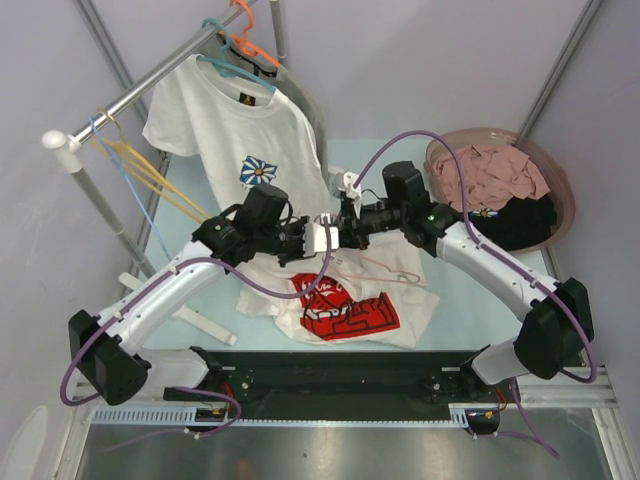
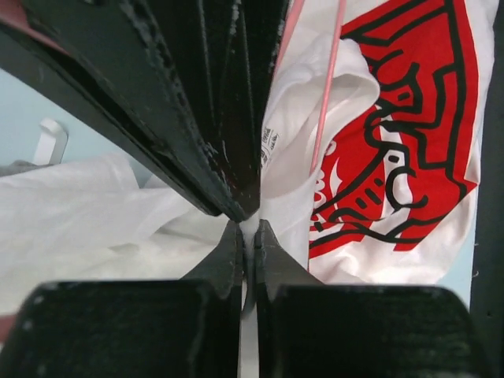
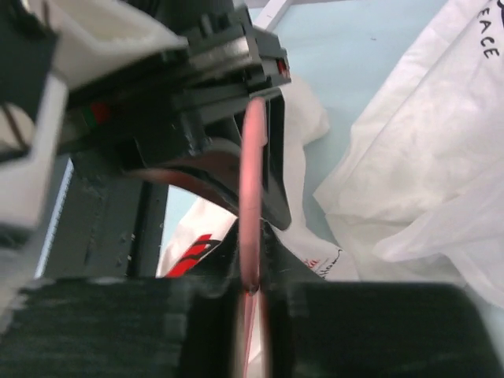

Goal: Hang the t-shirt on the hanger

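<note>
The t-shirt (image 1: pixel 345 310), white with a red print, lies crumpled on the table below both grippers. Part of it is lifted toward them. My left gripper (image 1: pixel 318 238) is shut on a thin fold of its white cloth (image 2: pixel 250 228). The red print (image 2: pixel 402 134) shows just right of the jaws. The pale-pink hanger (image 1: pixel 385 268) lies over the shirt, and its wire (image 2: pixel 327 102) runs past the print. My right gripper (image 1: pixel 340 232) faces the left one nose to nose and is shut on the hanger's wire (image 3: pixel 253 228). The hanger's hook end is hidden behind the grippers.
A daisy-print t-shirt (image 1: pixel 240 130) hangs on a teal hanger from the rail (image 1: pixel 150 85) at the back left, with orange (image 1: pixel 245 30) and yellow hangers (image 1: pixel 150 175) beside it. A brown basin (image 1: pixel 548 165) of clothes stands at the back right. A white strip (image 1: pixel 200 320) lies at the left.
</note>
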You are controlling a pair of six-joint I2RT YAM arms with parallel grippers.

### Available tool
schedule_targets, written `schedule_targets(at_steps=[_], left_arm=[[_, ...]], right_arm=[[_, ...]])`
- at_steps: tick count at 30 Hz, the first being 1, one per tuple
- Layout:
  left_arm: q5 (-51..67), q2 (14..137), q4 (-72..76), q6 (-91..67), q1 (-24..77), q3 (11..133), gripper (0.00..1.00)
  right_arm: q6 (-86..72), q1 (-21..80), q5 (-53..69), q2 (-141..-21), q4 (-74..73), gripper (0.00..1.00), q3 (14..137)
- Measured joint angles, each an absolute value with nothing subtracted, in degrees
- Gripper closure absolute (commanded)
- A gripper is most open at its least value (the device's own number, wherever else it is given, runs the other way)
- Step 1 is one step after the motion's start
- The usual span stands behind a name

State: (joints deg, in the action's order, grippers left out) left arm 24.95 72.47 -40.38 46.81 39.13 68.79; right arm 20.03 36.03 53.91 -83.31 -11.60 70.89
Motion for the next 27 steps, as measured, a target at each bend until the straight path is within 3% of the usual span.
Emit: schedule_targets(at_steps=[2, 7, 14, 27], left_arm=[[25.1, 73.2, -39.1, 45.6, 39.5, 68.8, 1.00], [24.8, 74.6, -36.9, 41.3, 40.6, 68.8, 1.00], [26.9, 74.2, -34.2, 39.0, 39.8, 68.6, 1.00], [29.9, 72.6, -32.8, 37.9, 39.8, 68.1, 1.00]], right_arm=[[18.9, 36.1, 53.0, -82.5, -12.0, 0.45, 70.7], [10.6, 31.6, 48.6, -77.1, -12.3, 0.26, 70.7], [4.0, 17.1, 43.7, -72.4, -19.5, 0.24, 71.0], [6.1, 17.0, 48.8, -76.9, -29.9, 0.21, 58.2]])
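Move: About 8 cm to the right of the right hand and 13 cm below it, level fore and aft, lies the loose right side of the white t-shirt's collar; the pink hanger's free end is roughly 18 cm right, 6 cm back and 12 cm down. The red print lies some 6 cm back, 3 cm right and 25 cm below. From the left hand, that collar side is about 8 cm right and 9 cm lower, with no fore-aft offset. Opening its fingers wide to let go of the pink hanger's hook end, the right hand swings about 13 cm right, out forward and up around the hanger, then comes back and sinks some 14 cm towards the loose collar, rolling and turning clockwise. The left keeps its pinch on hanger and collar cloth, easing 2 to 3 cm right, dipping slightly before rising. ##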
